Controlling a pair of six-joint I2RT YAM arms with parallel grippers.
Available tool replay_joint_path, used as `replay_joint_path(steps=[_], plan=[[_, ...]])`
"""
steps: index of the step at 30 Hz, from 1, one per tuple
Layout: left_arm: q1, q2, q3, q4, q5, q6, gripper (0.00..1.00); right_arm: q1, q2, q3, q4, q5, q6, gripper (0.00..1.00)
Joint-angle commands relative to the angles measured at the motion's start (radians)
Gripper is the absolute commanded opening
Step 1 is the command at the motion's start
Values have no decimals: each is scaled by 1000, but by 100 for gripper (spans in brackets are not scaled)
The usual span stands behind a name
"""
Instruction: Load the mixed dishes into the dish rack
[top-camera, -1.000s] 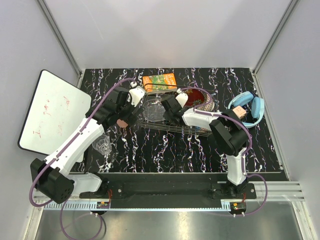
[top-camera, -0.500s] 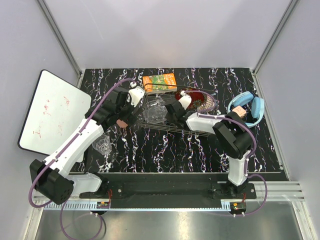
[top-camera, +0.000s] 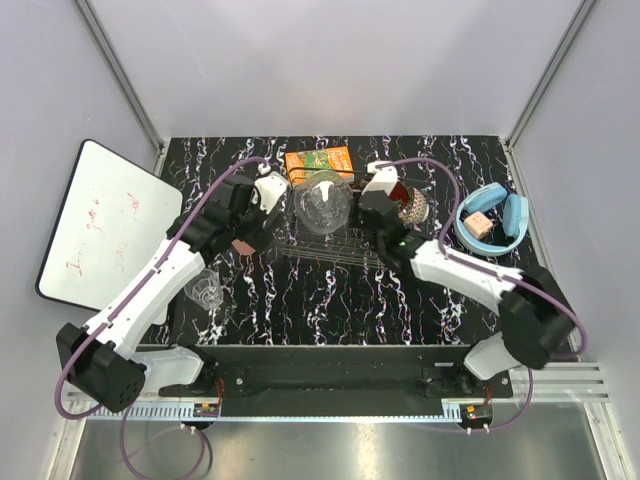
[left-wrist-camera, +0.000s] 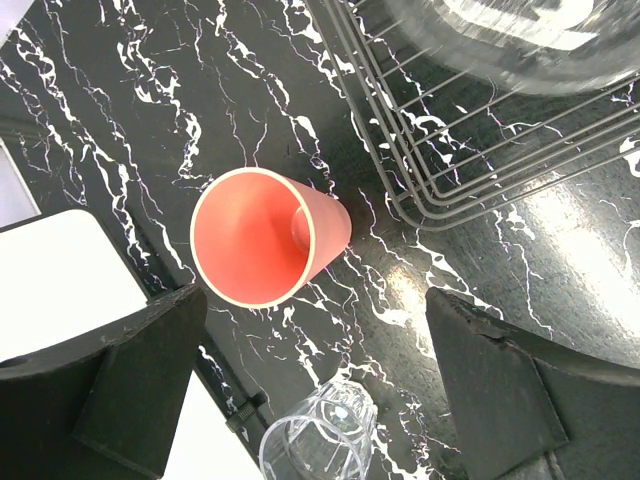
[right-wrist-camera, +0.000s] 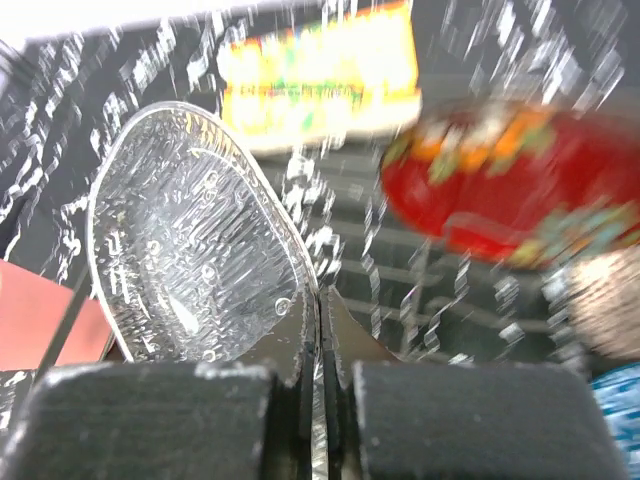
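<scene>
My right gripper (right-wrist-camera: 322, 300) is shut on the rim of the clear glass bowl (right-wrist-camera: 190, 260), which hangs tilted over the left part of the dish rack (top-camera: 330, 250). From above, the bowl (top-camera: 322, 203) shows just left of the right gripper (top-camera: 352, 205). The red floral plate (right-wrist-camera: 500, 190) and a brownish patterned bowl (top-camera: 413, 208) sit in the rack's right part. My left gripper (left-wrist-camera: 315, 300) is open above the salmon-pink cup (left-wrist-camera: 255, 235), which stands on the table left of the rack (left-wrist-camera: 450, 150). The clear drinking glass (left-wrist-camera: 315, 440) stands nearer the table's front.
An orange-green carton (top-camera: 318, 162) lies just behind the rack. Blue headphones (top-camera: 490, 220) rest at the right edge of the table. A whiteboard (top-camera: 105, 225) leans off the table's left side, close to the left arm.
The right gripper has closed on the bowl's rim and lifted the bowl up and back out of the rack. The left arm has not moved.
</scene>
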Motion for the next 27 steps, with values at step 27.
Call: replay_joint_path(steps=[27], plan=[[8, -28, 5, 29, -19, -19, 97, 4, -458, -380, 322, 26, -1550, 0]])
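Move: The right gripper holds the clear plate by its right rim over the left half of the rack. From this gripper the red plate standing in the rack is about 5 cm ahead, 6 cm to the right and 10 cm lower. The spotted bowl sits some 15 cm right, 2 cm ahead and 12 cm down; the book about 13 cm ahead, 8 cm left, 17 cm below. From the idle left gripper the red plate is roughly 14 cm ahead, 29 cm right, 12 cm down. Keep the clear plate pinched and swing the right gripper about 11 cm to the right over the rack, drawing back some 4 cm, rising about 10 cm and then easing down 3. Meanwhile roll the wrist some 70 degrees, left side down, and bring the fingers up to level, so the plate turns from flat towards upright. ##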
